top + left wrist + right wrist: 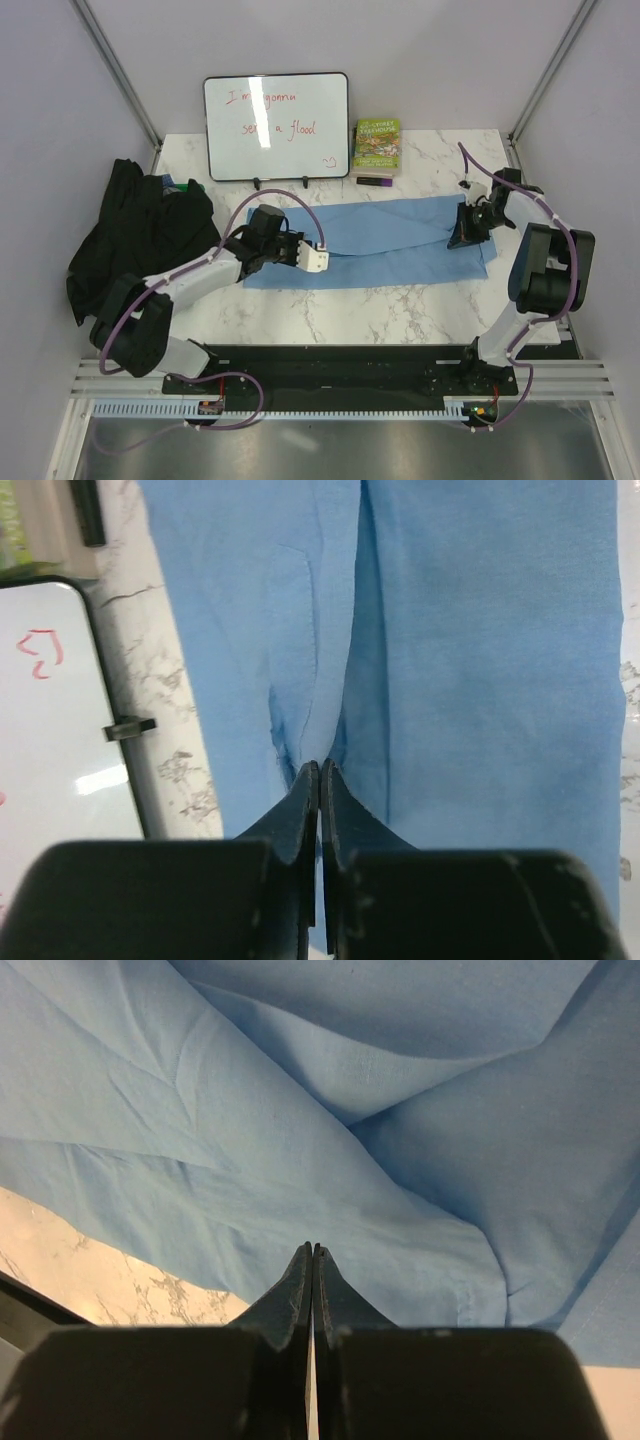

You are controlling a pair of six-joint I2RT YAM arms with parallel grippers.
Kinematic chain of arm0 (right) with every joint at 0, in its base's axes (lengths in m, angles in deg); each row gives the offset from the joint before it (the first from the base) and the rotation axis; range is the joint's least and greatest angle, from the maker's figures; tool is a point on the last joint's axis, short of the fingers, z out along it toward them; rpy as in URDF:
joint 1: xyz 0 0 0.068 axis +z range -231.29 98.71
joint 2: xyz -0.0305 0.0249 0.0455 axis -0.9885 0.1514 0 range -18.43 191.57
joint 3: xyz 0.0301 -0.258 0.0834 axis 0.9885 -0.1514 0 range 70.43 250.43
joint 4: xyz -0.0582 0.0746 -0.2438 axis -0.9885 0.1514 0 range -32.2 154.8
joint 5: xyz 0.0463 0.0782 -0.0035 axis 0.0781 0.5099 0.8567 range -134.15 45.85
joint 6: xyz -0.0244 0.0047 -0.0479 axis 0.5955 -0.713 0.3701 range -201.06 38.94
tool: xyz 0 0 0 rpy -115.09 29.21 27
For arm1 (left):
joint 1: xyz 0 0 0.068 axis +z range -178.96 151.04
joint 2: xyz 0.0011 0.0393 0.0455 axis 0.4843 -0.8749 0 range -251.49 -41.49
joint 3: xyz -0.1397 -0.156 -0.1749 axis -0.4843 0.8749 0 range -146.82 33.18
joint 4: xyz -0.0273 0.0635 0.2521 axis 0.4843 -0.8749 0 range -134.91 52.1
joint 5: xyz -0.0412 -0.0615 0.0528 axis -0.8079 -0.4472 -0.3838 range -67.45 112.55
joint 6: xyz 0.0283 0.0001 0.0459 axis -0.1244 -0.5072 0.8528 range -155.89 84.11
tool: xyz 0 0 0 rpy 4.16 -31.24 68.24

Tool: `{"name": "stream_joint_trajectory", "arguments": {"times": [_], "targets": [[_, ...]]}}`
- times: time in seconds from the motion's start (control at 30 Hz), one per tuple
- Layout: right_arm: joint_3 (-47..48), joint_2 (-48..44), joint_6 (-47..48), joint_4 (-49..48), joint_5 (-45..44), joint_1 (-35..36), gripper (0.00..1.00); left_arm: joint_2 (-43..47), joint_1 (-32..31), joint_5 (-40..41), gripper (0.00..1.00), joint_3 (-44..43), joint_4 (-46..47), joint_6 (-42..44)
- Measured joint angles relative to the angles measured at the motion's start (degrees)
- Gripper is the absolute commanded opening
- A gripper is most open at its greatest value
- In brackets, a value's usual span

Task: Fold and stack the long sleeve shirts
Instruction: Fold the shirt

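Observation:
The light blue shirt [390, 240] lies folded into a long band across the middle of the marble table. My left gripper [322, 260] is at its left end. In the left wrist view the jaws are shut at the left gripper [320, 765], with creases of the light blue shirt [480, 680] running into the tips. My right gripper [468, 232] sits on the shirt's right end. Seen from the wrist, the right gripper [312, 1248] is shut against the rumpled light blue shirt [300, 1110] near its edge. The black shirt [140, 235] lies heaped at the far left.
A whiteboard [277, 126] stands at the back, also seen as the whiteboard [50, 750] in the left wrist view. A green-covered book [377, 146] leans beside it with a dark marker [374, 182] in front. Enclosure walls close in on both sides.

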Motion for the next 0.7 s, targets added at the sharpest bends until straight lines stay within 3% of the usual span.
{"name": "stream_joint_trajectory", "arguments": {"times": [0.17,0.37,0.53,0.7], "targets": [[0.0,-1.5,1.7,2.3,-1.2,-0.3,0.01,6.0,2.5,-0.3,0.02,1.6,-0.9,0.3],[0.5,-3.4,4.5,6.7,-0.9,-0.6,0.03,7.0,4.8,-0.3,0.02,7.1,-0.7,2.5],[1.5,-5.0,6.4,10.8,1.7,-0.5,0.05,4.4,4.8,-0.2,0.36,9.1,-0.3,3.6],[1.8,-5.3,6.7,12.5,3.7,0.9,0.06,3.4,4.9,-0.4,0.49,8.5,-1.8,2.1]]}}
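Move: The left gripper holds a raised fold of the shirt; its laying-down spot is about 5 cm left, 3 cm back and 5 cm below. From there the shirt's left end is some 8 cm farther left and level. The whiteboard's right clip stands roughly 13 cm straight ahead of the gripper. The closed right gripper is low over the shirt, its near edge about 7 cm straight back, its right end around 9 cm right and level. Bring the left gripper up about 2 cm with the pinched fold, swing it some 5 cm left, then curve slightly back and lower it about 6 cm onto the shirt, opening the fingers roughly halfway to let go. Meanwhile keep the right gripper shut and draw it back and up from the shirt, about 3.5 cm each, easing left late. ##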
